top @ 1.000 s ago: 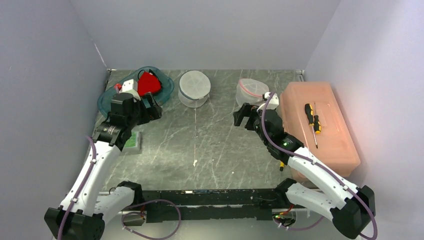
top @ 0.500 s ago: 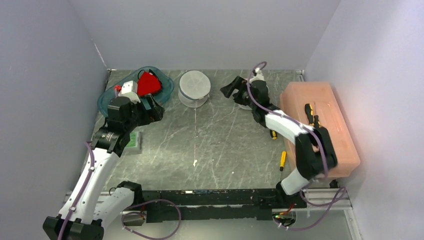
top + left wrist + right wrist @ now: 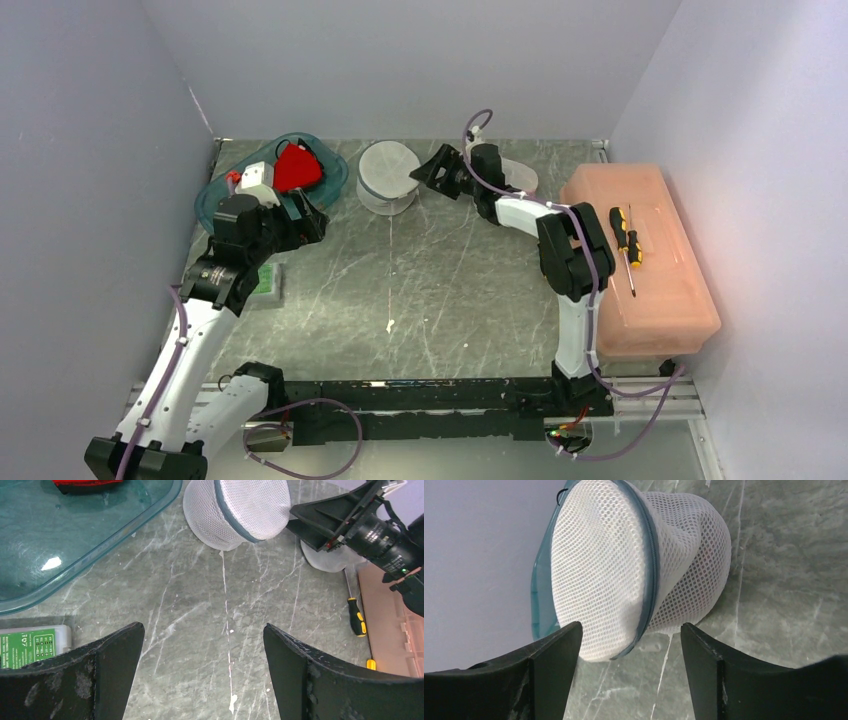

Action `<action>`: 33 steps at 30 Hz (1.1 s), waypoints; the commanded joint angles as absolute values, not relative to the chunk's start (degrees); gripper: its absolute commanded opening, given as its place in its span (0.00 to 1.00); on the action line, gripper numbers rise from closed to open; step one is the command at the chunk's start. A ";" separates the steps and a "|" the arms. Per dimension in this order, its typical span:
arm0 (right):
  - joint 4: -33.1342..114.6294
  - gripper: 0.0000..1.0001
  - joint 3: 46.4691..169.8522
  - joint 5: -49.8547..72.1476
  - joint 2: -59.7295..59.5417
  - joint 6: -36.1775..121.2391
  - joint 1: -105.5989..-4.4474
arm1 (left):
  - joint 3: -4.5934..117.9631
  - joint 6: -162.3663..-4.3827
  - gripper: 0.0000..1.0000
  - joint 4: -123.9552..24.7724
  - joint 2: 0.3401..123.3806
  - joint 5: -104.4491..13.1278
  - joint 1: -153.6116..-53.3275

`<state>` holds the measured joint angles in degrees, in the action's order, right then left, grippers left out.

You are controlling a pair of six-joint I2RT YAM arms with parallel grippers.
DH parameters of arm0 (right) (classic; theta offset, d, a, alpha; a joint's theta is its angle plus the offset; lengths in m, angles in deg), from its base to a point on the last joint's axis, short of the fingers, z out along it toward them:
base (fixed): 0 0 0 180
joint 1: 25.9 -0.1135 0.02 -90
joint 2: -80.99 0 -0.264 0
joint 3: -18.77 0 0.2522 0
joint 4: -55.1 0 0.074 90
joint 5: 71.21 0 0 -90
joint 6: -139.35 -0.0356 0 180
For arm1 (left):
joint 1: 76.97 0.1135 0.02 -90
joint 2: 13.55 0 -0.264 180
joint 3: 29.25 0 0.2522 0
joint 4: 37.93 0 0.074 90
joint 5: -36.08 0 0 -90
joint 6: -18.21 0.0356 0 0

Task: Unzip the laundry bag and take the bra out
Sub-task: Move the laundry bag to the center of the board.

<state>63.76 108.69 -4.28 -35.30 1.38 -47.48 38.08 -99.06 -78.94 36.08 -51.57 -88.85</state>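
Note:
The laundry bag [image 3: 389,175] is a round white mesh pouch with a teal zipper, zipped shut, at the back middle of the table. It also shows in the left wrist view [image 3: 240,510] and fills the right wrist view [image 3: 624,570]. The bra does not show. My right gripper [image 3: 432,172] is open, stretched out to the bag's right side, and the bag's near edge sits right at its fingertips [image 3: 629,627]. My left gripper [image 3: 305,215] hangs wide open over bare table [image 3: 204,627], to the left of and nearer than the bag, with nothing in it.
A teal tray [image 3: 225,205] at the back left holds a red item [image 3: 296,167]. A green-labelled box [image 3: 265,282] lies near it. A translucent plastic item [image 3: 520,178] sits behind the right arm. A pink case [image 3: 650,270] with a screwdriver [image 3: 625,235] lines the right side.
My right arm swung from beside the pink case leftward and back, up to the laundry bag, its jaws narrowing a little. The left arm hardly moved.

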 commanded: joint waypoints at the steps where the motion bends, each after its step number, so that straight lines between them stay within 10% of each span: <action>1: 67.63 0.73 114.30 -7.59 -38.42 -0.81 -47.50 | 38.05 -98.99 0.95 -77.11 35.94 -50.95 -89.10; 10: 66.14 0.38 118.30 -6.86 -41.55 -0.86 -48.34 | 38.04 -99.01 0.95 -77.25 36.56 -51.99 -89.10; 15: 67.88 0.00 114.62 -5.73 -38.20 -1.41 -48.34 | 38.22 -99.13 0.95 -77.45 36.61 -51.99 -89.12; 33: 67.62 0.00 81.23 9.75 2.08 -4.87 -53.21 | 33.46 -110.27 0.95 -71.89 35.68 -42.49 -89.88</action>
<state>64.48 88.23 3.35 -6.60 -2.23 -51.09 36.13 -102.82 -76.97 36.52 -50.02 -89.07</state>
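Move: Just ahead of the open right fingers, which straddle its zippered rim, the laundry bag has its middle about 7 cm left, 1 cm ahead and 6 cm below. The teal tray is some 34 cm left and 3 cm ahead of that hand, and the clear container about 18 cm right and 1 cm ahead, both roughly 11 cm below. From the left hand the bag is around 19 cm ahead, 17 cm right and 18 cm down. Easing about 2 cm forward and 2 cm left while sinking slightly, the right hand shuts its fingers on the zippered rim at the bag's right side. Keeping that pinch, it reverses and draws the bag some 11 cm back and equally far up, speeding up, with a smaller drift to the right; the wrist barely turns. ##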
